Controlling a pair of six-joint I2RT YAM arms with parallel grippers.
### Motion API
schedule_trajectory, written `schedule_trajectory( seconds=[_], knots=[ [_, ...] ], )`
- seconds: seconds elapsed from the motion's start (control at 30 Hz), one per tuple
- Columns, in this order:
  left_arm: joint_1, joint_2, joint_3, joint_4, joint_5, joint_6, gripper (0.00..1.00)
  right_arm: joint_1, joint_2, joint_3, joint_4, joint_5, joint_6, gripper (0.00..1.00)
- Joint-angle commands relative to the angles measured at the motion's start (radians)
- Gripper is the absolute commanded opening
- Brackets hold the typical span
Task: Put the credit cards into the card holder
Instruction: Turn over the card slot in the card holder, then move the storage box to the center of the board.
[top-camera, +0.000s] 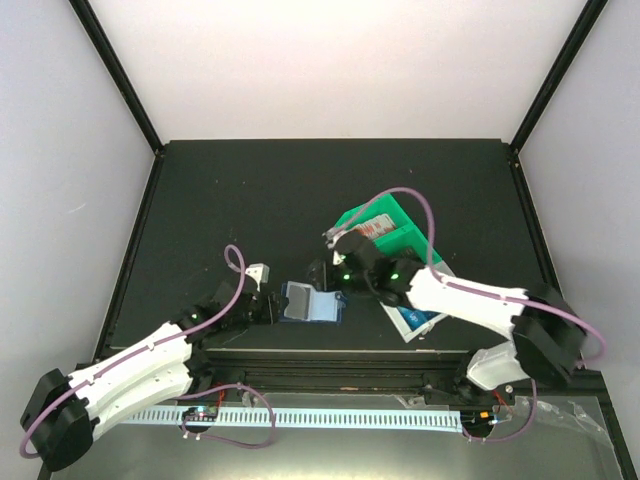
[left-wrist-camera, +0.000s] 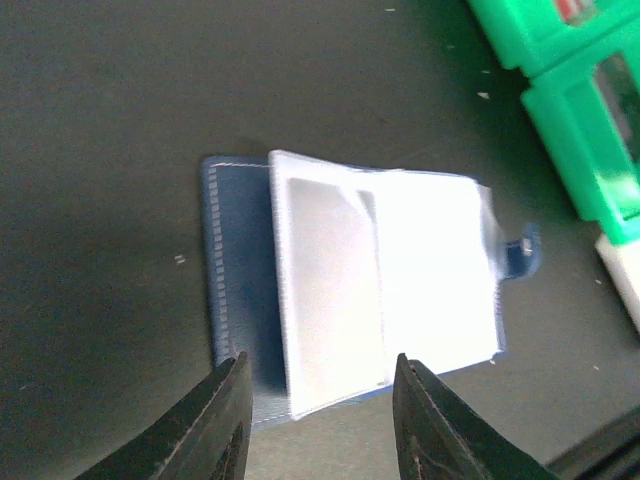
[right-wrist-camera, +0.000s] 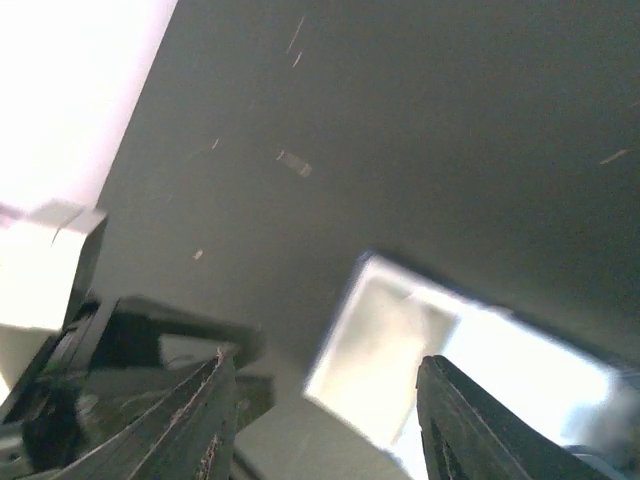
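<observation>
The card holder (top-camera: 306, 303) lies open on the black table, its navy cover (left-wrist-camera: 235, 265) flat and its clear sleeves (left-wrist-camera: 400, 270) glaring white. A navy clasp tab (left-wrist-camera: 521, 250) sticks out on its far side. My left gripper (top-camera: 269, 308) (left-wrist-camera: 320, 400) stands open just short of the holder's near edge, with nothing between its fingers. My right gripper (top-camera: 323, 278) (right-wrist-camera: 325, 400) hovers open at the holder's other side, also empty. A bright blue credit card (top-camera: 420, 320) shows in a white bin, mostly hidden under the right arm.
A green bin (top-camera: 385, 232) (left-wrist-camera: 570, 100) with red-and-white items stands behind the right gripper. The white bin's edge (left-wrist-camera: 625, 275) sits beside it. The left arm (right-wrist-camera: 130, 340) shows in the right wrist view. The table's raised front edge (top-camera: 330, 352) runs near the holder.
</observation>
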Motion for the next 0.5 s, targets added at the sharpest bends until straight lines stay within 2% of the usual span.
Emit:
schedule_trajectory(
  seconds=[0.0, 0.13, 0.27, 0.47],
  knots=[
    [0.008, 0.002, 0.064, 0.088, 0.126, 0.073, 0.46, -0.080, -0.137, 0.001, -0.252, 0.219, -0.179, 0.51],
    [0.005, 0.013, 0.073, 0.140, 0.194, 0.091, 0.54, -0.155, -0.207, 0.019, -0.430, 0.311, -0.292, 0.52],
    [0.006, 0.051, 0.076, 0.199, 0.265, 0.086, 0.59, -0.237, -0.213, 0.025, -0.523, 0.365, -0.381, 0.54],
    [0.006, 0.107, 0.075, 0.251, 0.311, 0.060, 0.65, -0.283, -0.185, 0.043, -0.627, 0.432, -0.378, 0.54]
  ],
)
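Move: The open card holder's middle lies about 4 cm ahead, 8 cm right and 7 cm below the left gripper; its clear left slot is only some 5 cm right, its white right slot about 12. From the right gripper, the black cards in the green box lie roughly 10 cm ahead, 19 cm right and 13 cm down. The red-white cards are about 8 cm beyond those and 7 cm left of them, and the card holder is almost straight beneath. Swing the right gripper quickly about 18 cm right and some 5 cm forward, away from the card holder to above the black cards, rising a little before sinking again; roll it so the half-open fingers point steeply down. Meanwhile bring the empty left gripper right and up, over the holder's left side, opening its fingers wider and turning slightly clockwise. ##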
